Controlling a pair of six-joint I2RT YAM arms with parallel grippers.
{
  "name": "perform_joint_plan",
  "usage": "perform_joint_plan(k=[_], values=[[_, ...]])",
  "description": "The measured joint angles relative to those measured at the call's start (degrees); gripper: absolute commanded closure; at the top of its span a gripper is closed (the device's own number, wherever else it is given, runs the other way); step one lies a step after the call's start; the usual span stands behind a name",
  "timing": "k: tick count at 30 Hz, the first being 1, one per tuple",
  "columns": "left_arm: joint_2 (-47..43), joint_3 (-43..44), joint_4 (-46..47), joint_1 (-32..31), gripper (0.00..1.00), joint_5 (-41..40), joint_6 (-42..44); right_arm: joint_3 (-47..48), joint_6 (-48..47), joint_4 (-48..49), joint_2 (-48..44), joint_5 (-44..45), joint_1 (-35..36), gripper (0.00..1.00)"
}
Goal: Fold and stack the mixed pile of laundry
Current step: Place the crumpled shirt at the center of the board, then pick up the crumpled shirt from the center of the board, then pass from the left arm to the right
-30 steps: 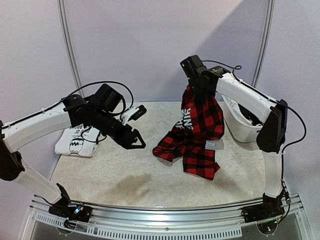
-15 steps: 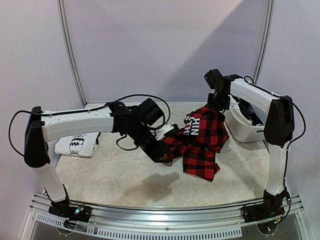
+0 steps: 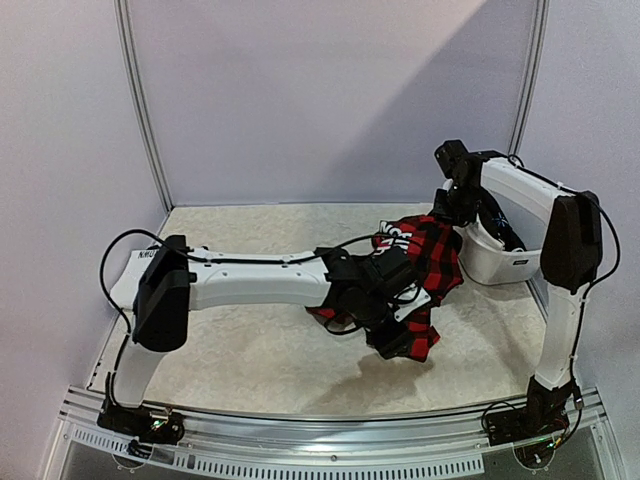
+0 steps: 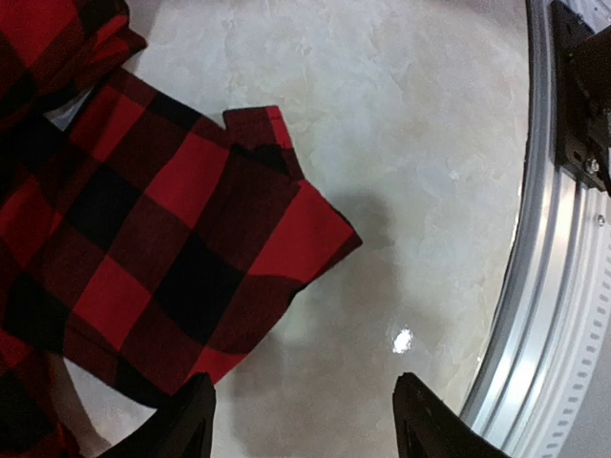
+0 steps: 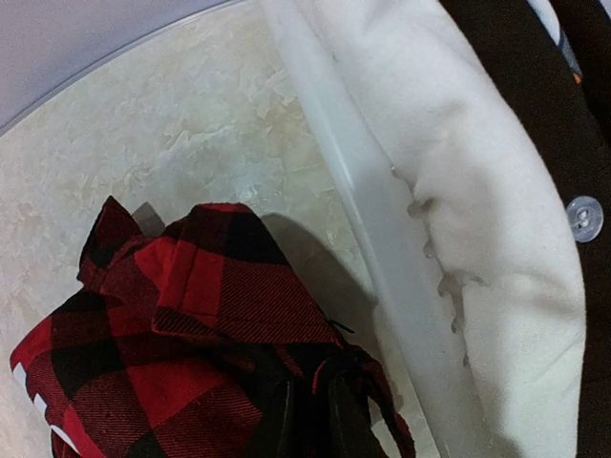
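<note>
The red-black plaid garment with white lettering lies heaped at the right of the table, its top edge lifted. My right gripper holds that top edge next to the tub, and in the right wrist view its fingers stand almost together with plaid cloth bunched between and around them. My left gripper hovers open over bare table just off the plaid's near corner, with nothing between its fingers. The left arm reaches across the table to the left gripper. A white T-shirt peeks out behind the left arm.
A white plastic tub stands at the right edge, its rim close beside the right gripper. It holds a white fleece piece and a dark piece. The table's metal front rail runs along the table's near edge, in front of the left gripper.
The left arm has swung from the white T-shirt across to the plaid's near corner. The right gripper has dropped and moved right toward the tub, lowering the plaid into a heap.
</note>
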Motion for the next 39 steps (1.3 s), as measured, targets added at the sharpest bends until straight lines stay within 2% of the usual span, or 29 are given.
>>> perform_joint_plan(k=[2, 5, 9, 12, 15, 16, 20, 23, 28, 32, 35, 39], values=[[1.99, 1.31, 0.87, -0.44, 0.36, -0.55, 0.79, 0.00, -0.66, -0.04, -0.46, -0.61, -0.48, 0.82], [4.35, 2.71, 2.03, -0.61, 0.39, -1.44, 1.84, 0.00, -1.88, -0.07, -1.09, -1.53, -1.09, 0.71], [6.88, 3.76, 4.15, -0.61, 0.49, -2.91, 2.91, 0.00, -3.02, -0.33, -1.79, -2.69, -1.38, 0.55], [8.20, 4.11, 5.33, -0.61, 0.70, -4.09, 3.37, -0.15, -4.17, -0.59, -2.69, -3.50, -1.38, 0.43], [9.38, 4.81, 6.36, -0.57, 0.98, -5.31, 3.61, -0.46, -4.87, -1.05, -4.20, -4.07, -1.38, 0.33], [9.55, 4.87, 6.60, -0.57, 1.00, -5.88, 3.87, -0.68, -5.33, -1.11, -4.94, -4.20, -1.38, 0.30], [9.64, 4.98, 6.80, -0.57, 1.00, -7.32, 4.17, -4.63, -6.78, -0.94, -10.32, -4.79, -1.46, 0.22], [8.04, 3.32, 7.23, -0.02, 1.00, -7.48, 3.80, -11.08, -7.91, 0.15, -17.16, -6.19, -1.53, 0.21], [-3.48, -6.75, 8.61, 2.21, 1.00, -6.16, 1.77, -24.30, -10.49, 3.96, -29.68, -12.74, -1.73, 0.22], [-13.22, -11.54, 10.10, 5.11, 1.00, -4.28, 0.76, -39.17, -12.17, 10.86, -43.45, -23.39, -1.53, 0.22], [-17.51, -13.20, 10.93, 6.43, 1.00, -3.30, 0.59, -46.62, -13.00, 15.74, -51.60, -28.39, 1.18, 0.20], [-19.58, -14.45, 10.73, 6.73, 1.00, -2.58, 0.70, -52.46, -15.23, 23.17, -57.72, -31.69, 10.86, 0.18]])
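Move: The checked shirt's near hem lies just below the open left hand, about 3 cm ahead, 3 cm to its right and 5 cm down; the shirt's crumpled middle is some 16 cm ahead of that hand, 6 cm right and 4 cm lower. From the right hand, still on the shirt's far end, the near hem is roughly 27 cm back, 9 cm left and 12 cm below, and the basket's middle is level with it, some 16 cm to its right and 5 cm lower. The shirt's near hem is pinched by the left fingers, which sink about 5 cm while easing forward and right, close, then lift some 15 cm, swinging left and forward with the cloth held. The shirt's far end is let go as the right fingers open wide; that hand rises a little, then draws quickly back about 22 cm, lastly swinging left and turning some 40 degrees counter-clockwise. ##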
